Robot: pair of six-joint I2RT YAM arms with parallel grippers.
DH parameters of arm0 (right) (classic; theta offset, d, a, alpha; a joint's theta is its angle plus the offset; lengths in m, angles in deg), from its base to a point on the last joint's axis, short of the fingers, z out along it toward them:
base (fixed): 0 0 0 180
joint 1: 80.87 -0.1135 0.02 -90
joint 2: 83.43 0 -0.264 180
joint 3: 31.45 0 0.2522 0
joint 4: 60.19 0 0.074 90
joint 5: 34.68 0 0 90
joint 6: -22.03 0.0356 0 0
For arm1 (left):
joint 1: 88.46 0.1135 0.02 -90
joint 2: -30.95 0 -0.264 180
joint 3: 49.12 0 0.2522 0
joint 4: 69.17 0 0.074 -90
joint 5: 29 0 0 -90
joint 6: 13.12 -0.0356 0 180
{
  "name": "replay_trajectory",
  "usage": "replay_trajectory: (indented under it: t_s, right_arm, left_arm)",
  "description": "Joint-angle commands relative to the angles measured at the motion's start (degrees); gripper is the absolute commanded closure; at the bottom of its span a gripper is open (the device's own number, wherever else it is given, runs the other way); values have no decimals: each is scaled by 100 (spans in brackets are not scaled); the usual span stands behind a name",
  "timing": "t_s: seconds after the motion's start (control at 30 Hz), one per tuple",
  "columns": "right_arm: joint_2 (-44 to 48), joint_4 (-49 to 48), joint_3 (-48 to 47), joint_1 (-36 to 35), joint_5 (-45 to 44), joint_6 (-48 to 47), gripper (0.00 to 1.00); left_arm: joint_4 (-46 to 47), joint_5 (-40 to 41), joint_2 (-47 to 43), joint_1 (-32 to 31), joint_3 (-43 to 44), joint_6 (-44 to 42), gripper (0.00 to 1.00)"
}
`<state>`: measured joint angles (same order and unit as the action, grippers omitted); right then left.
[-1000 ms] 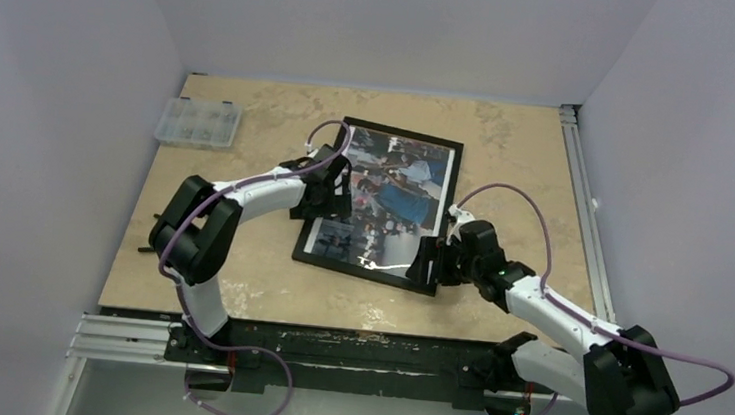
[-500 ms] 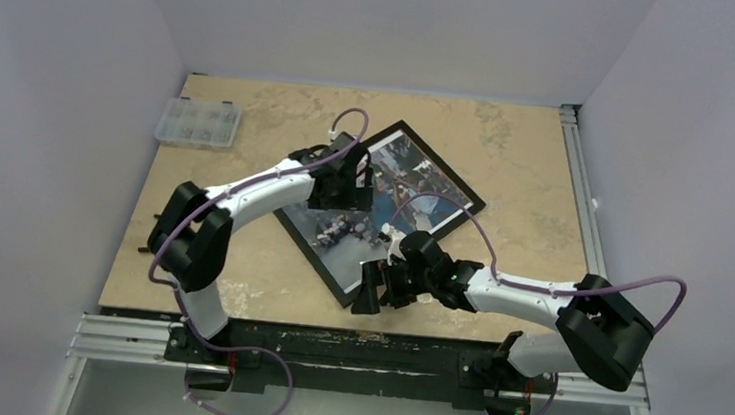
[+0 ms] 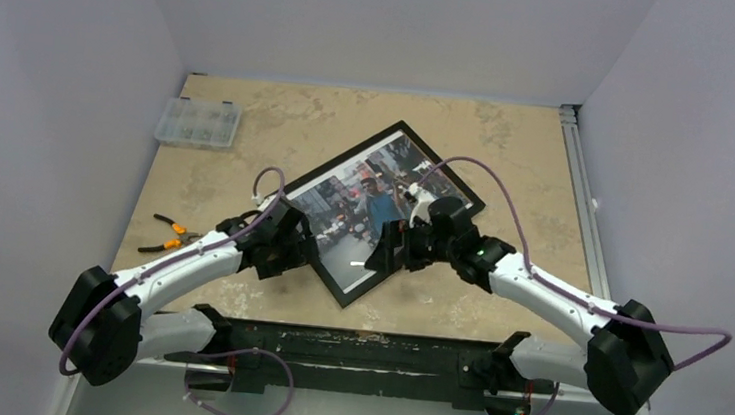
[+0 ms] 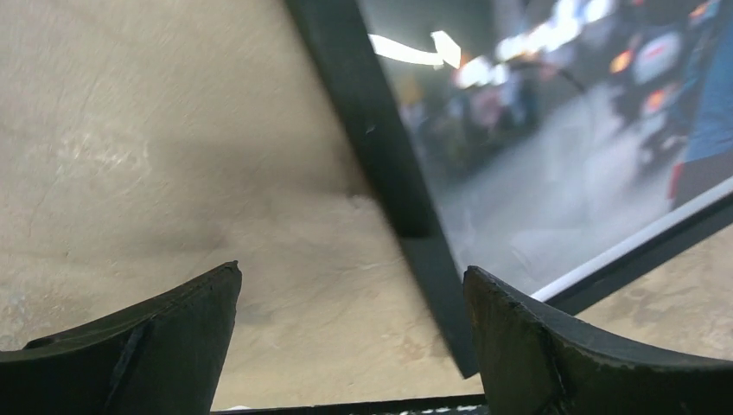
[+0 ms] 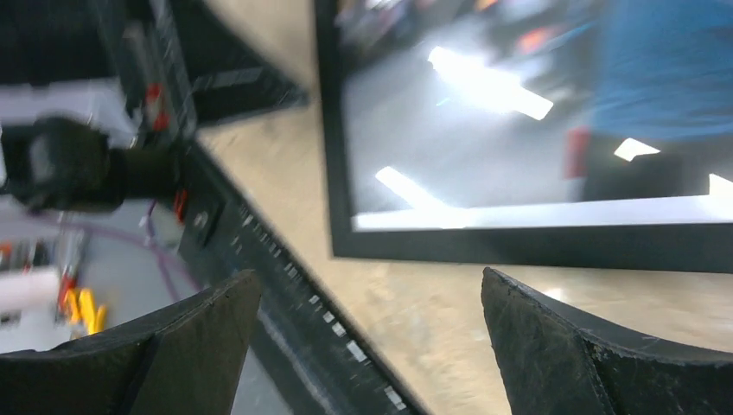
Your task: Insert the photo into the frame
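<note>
The frame lies flat on the table, turned like a diamond, black front up. The photo shows inside it, with the man in the blue shirt near the middle. My left gripper is open and empty at the frame's lower left edge. In the left wrist view the black frame edge and the blurred photo lie just ahead of the open gripper. My right gripper is open and empty over the frame's lower right part. In the right wrist view its jaws hover off the frame's corner, with the photo beyond.
A clear plastic parts box sits at the far left. Orange-handled pliers lie near the left edge. A black rail runs along the near edge, also in the right wrist view. A metal rail lines the right side.
The frame turned from nearly square-on to a diamond, then stayed. My left arm drew back to the frame's lower left edge, uncovering the pliers. My right gripper moved up over the frame.
</note>
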<state>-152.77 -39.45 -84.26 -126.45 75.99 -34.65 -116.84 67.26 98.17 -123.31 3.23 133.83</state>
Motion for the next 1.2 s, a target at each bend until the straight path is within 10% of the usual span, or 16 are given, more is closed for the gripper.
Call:
replay_trajectory:
  t_s: [0.0, 0.4, 0.83, 1.17]
  right_arm:
    - [113, 593, -250, 1104, 49, -759, 1]
    - [-802, 859, -1149, 3759, 746, -1175, 1]
    - [-493, 767, -859, 3789, 984, -947, 1]
    - [-200, 885, -737, 3787, 1097, -1062, 1]
  left_arm:
    - [599, -131, -416, 93, -558, 680, 5]
    - [1790, -600, 794, 507, -532, 492, 24]
    - [1195, -600, 1939, 552, 342, -837, 100]
    - [915, -599, 2602, 552, 1199, -1984, 100]
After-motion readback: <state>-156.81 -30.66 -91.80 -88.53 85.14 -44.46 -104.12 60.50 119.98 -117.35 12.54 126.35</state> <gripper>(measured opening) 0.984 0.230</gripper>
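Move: The middle of the frame's left short side lies about 3 cm to the left hand's right, 2 cm ahead and 3 cm below. The frame's near corner is some 7 cm right and 8 cm back of that hand. From the right hand, the frame's right corner is roughly 23 cm right, 12 cm ahead and 10 cm down; that left short side is about 17 cm left, level with it and 10 cm down. Left hand dips, reaches about 7 cm forward, pinches the frame's left short side; right swings 20 cm forward-right. ##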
